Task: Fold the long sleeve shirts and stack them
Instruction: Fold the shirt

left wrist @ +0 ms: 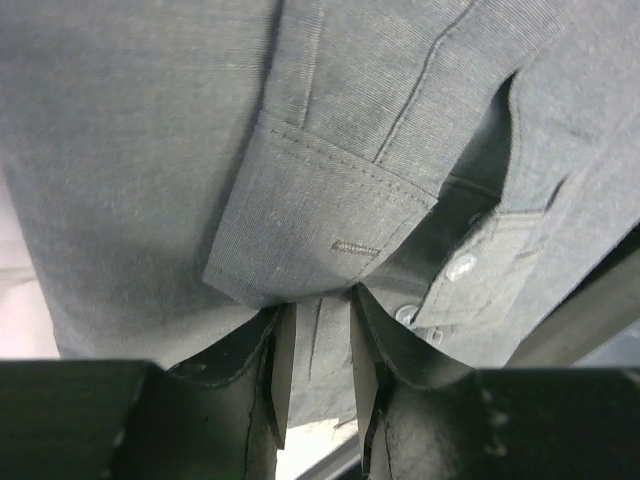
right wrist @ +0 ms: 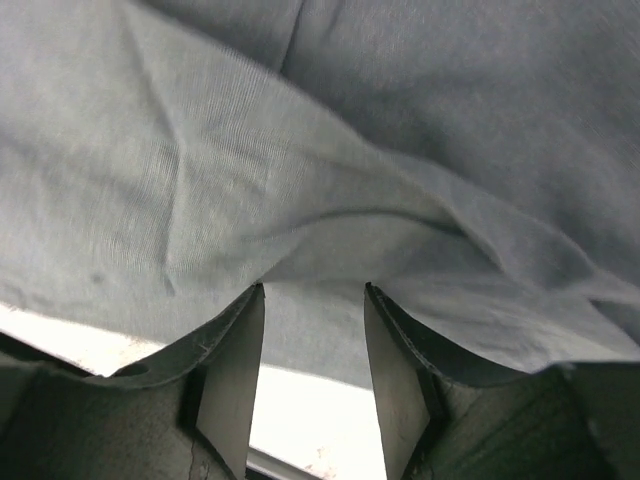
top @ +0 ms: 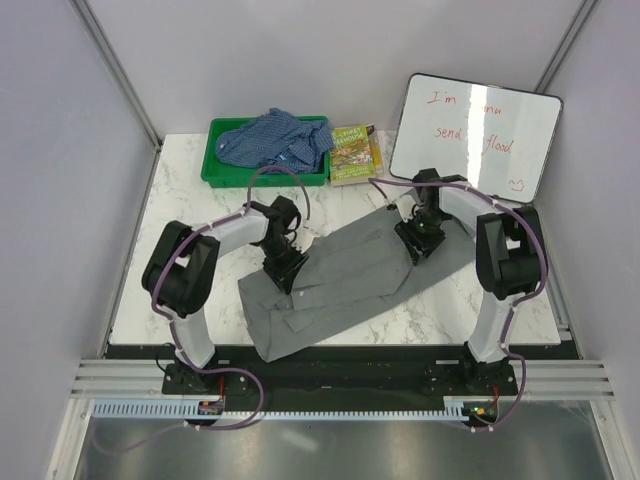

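Observation:
The grey long sleeve shirt [top: 360, 270] lies spread across the middle of the marble table [top: 185, 195], partly folded. My left gripper [top: 285, 268] is down on its left part and my right gripper [top: 415, 243] on its right part. In the left wrist view a buttoned cuff [left wrist: 310, 230] lies just past my left gripper [left wrist: 318, 305]; its jaws stand a little apart with grey cloth in the gap. My right gripper [right wrist: 314, 292] has wider jaws over the shirt's cloth [right wrist: 300, 330]. The blue checked shirt [top: 275, 140] sits crumpled in a bin.
A green bin [top: 215, 165] stands at the back left of the table. Beside it lies a book [top: 352, 153]. A whiteboard [top: 475, 135] with red writing leans at the back right. Grey walls close in both sides.

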Robot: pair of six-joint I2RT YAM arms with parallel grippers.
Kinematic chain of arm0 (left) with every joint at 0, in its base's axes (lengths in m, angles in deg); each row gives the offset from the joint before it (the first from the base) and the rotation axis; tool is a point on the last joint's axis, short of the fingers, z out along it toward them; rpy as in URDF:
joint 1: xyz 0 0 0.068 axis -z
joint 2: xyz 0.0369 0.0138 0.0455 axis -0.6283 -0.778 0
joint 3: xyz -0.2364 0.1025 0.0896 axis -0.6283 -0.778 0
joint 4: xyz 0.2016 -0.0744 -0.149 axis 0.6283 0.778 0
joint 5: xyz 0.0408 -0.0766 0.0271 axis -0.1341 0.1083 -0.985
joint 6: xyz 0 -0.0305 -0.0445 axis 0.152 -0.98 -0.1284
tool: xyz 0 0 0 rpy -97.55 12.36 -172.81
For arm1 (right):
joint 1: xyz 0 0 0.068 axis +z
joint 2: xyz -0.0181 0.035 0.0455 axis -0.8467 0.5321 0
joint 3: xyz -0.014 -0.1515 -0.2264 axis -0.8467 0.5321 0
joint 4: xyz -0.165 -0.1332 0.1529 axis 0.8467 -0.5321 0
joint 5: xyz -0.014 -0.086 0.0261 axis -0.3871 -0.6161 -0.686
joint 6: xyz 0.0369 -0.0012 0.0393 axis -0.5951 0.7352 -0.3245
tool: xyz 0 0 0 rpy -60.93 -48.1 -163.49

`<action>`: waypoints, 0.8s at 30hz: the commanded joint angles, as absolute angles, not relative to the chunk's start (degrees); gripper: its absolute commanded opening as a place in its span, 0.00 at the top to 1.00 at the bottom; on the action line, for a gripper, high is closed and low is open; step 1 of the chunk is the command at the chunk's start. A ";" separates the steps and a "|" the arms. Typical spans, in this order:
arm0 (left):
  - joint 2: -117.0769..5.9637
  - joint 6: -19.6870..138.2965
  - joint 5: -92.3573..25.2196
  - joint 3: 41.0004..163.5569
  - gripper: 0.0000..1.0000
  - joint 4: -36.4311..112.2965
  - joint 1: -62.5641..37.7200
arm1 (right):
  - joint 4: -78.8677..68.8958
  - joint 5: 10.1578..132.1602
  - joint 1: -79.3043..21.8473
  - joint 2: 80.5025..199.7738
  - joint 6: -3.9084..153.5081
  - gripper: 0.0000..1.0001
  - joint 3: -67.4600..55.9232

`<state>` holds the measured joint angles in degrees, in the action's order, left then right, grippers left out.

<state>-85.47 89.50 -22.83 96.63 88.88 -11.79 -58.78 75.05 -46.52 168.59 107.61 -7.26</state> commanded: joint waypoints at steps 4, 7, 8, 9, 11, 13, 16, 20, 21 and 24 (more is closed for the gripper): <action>-82.99 87.23 -8.80 95.76 0.64 94.16 -6.23 | -52.29 67.40 -48.18 173.75 110.17 0.49 -6.42; -78.79 89.94 -4.04 95.06 0.62 95.05 -6.40 | -51.15 65.28 -48.80 173.76 112.46 0.49 -6.86; -77.11 91.52 -3.60 94.54 0.61 95.14 -6.49 | -51.67 65.36 -48.89 172.71 112.99 0.49 -7.12; -75.53 93.54 -3.16 94.27 0.59 95.40 -7.53 | -52.11 65.97 -48.89 171.66 113.51 0.49 -7.13; -70.27 100.04 -2.90 93.48 0.57 96.02 -9.99 | -55.26 71.39 -48.72 168.85 114.48 0.48 -7.30; -67.09 110.62 -1.57 93.30 0.53 97.51 -14.39 | -57.73 75.10 -48.19 164.71 113.96 0.46 -7.74; -58.40 130.71 -3.68 87.19 0.38 98.31 -16.68 | -61.51 81.69 -47.05 160.23 112.99 0.44 -8.18; -43.81 154.26 -6.23 73.99 0.01 92.52 -16.86 | -62.40 88.29 -42.57 157.06 108.96 0.44 -8.01; -39.78 156.99 -6.32 71.88 0.01 89.81 -16.86 | -62.22 89.17 -41.43 157.06 107.73 0.44 -7.92; -34.14 166.67 -4.93 65.63 0.01 86.56 -16.86 | -60.21 93.57 -37.21 158.28 103.86 0.45 -7.74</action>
<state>-39.77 142.45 -5.78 72.04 93.05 -16.81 -60.64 84.49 -41.65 157.49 109.12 -7.06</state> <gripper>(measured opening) 0.991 0.557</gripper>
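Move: The left fingertips are on the grey shirt by its cuffs. The shirt's left corner is about 10 cm to their left, level ahead, and about 1 cm lower; its near corner is some 16 cm back and 4 cm left. From the right hand, low over the shirt's other end, the shirt's middle lies about 13 cm left, 3 cm back and 2 cm below; the yellow book is 25 cm ahead and 13 cm left. Left fingertips drag the shirt back-right about 7 cm, lift, turn clockwise, open wide; right hand finally rises leftward. ##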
